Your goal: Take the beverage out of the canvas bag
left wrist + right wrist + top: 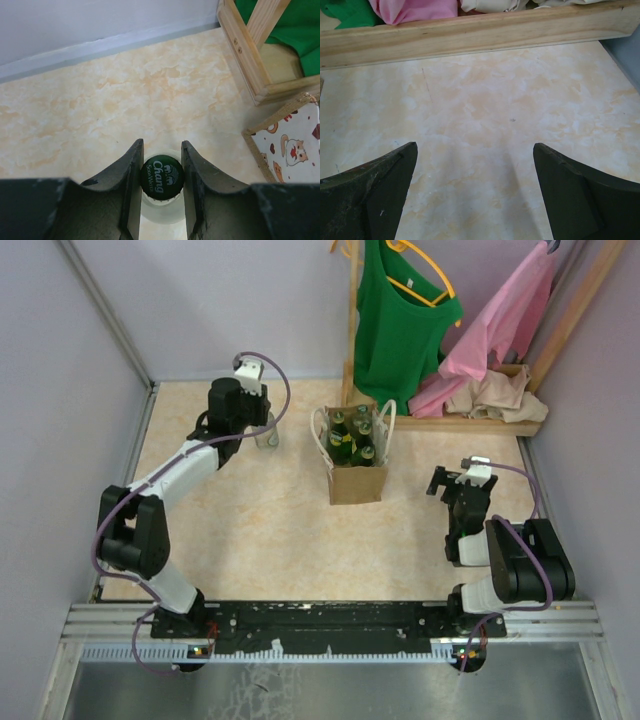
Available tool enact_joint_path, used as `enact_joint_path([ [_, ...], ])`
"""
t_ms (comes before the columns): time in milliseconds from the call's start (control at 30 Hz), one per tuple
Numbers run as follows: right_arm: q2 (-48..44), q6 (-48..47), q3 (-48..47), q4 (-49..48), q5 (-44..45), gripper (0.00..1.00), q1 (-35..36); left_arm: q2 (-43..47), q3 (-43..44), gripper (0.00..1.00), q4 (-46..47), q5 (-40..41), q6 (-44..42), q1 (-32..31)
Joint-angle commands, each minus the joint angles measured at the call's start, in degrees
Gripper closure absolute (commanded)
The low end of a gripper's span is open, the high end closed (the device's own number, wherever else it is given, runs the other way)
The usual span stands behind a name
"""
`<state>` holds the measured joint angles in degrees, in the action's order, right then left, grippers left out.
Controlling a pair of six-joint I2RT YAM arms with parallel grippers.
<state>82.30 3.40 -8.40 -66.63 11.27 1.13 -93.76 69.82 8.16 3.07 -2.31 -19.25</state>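
The tan canvas bag (pixel 357 480) with two white looped handles stands upright mid-table and holds several green bottles (pixel 349 436). Its patterned side shows at the right edge of the left wrist view (pixel 292 150). My left gripper (pixel 262 425) is at the back left, shut on a clear bottle (pixel 267 435) that it holds just above the table. In the left wrist view the fingers (pixel 131 175) press both sides of its green Chang soda water cap (pixel 161 177). My right gripper (pixel 458 480) is open and empty over bare table at the right, its fingers (pixel 375 190) wide apart.
A wooden clothes rack (pixel 352 340) stands at the back with a green top (pixel 400 320) and pink garment (pixel 500 330) on hangers. Its wooden base (pixel 480 422) holds crumpled cloth and runs across the right wrist view (pixel 470 35). Walls enclose the table.
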Motion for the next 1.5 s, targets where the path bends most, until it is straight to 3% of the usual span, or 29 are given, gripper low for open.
enact_joint_path([
  [0, 0.29, -0.89, -1.91, -3.15, 0.38, 0.01, 0.54, 0.90, -0.60, 1.00, 15.43, -0.72, 1.09, -0.09],
  [300, 0.32, -0.96, -1.92, -3.15, 0.36, 0.01, 0.54, 2.26, -9.17, 1.00, 24.89, 0.29, -2.33, -1.01],
  [533, 0.32, -0.96, -1.91, -3.15, 0.38, 0.01, 0.54, 1.68, -12.04, 0.99, 27.12, 1.50, -3.49, -1.96],
  [700, 0.31, -0.87, -1.96, -3.15, 0.35, 0.01, 0.51, 2.07, -13.53, 0.83, 27.71, 3.28, -3.54, -2.98],
  [767, 0.31, -0.96, -1.96, -3.15, 0.38, 0.01, 0.54, 2.53, -13.94, 0.63, 27.74, 4.48, -3.65, -3.33],
  [833, 0.31, -0.94, -1.92, -3.14, 0.41, 0.01, 0.48, 2.82, -14.10, 0.52, 27.50, 5.45, -3.92, -3.57],
  [1067, 0.29, -0.93, -1.95, -3.15, 0.36, 0.01, 0.48, 3.84, -13.82, 0.41, 27.04, 7.10, -4.69, -3.78],
  [1233, 0.31, -0.89, -1.88, -3.15, 0.38, 0.01, 0.52, 7.18, -11.64, 0.39, 24.48, 6.75, -5.60, -4.46],
  [1433, 0.31, -0.86, -1.91, -3.15, 0.25, 0.01, 0.50, 12.08, -5.69, 0.38, 14.02, 2.99, -6.34, -7.30],
  [1467, 0.31, -0.85, -1.89, -3.15, 0.29, 0.01, 0.54, 12.74, -4.25, 0.30, 11.12, 0.60, -6.29, -7.81],
])
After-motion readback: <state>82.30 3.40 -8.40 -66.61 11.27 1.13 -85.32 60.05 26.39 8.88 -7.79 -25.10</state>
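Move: The left hand already holds the bottle by its neck, the bottle's middle roughly 8 cm below the fingers; the bare table spot it is bound for lies some 23 cm below the hand, about 1 cm back and 1 cm right. From that hand, the canvas bag stands about 21 cm right and 5 cm back, and the foot of the clothes rack's left post about 11 cm ahead and 20 cm right. From the idle right hand, that spot is about 12 cm ahead, 47 cm left and 10 cm below. The left hand, keeping its grip on the neck, lowers the bottle about 5 cm to the bare table left of the canvas bag, drawing back slightly, and holds there briefly. Then the fingers open partway and let go of the neck, and the hand rises straight off at first, then up faster with a little drift back and right, some 11 cm in all, its fingers tipping upward by about 15 degrees. ##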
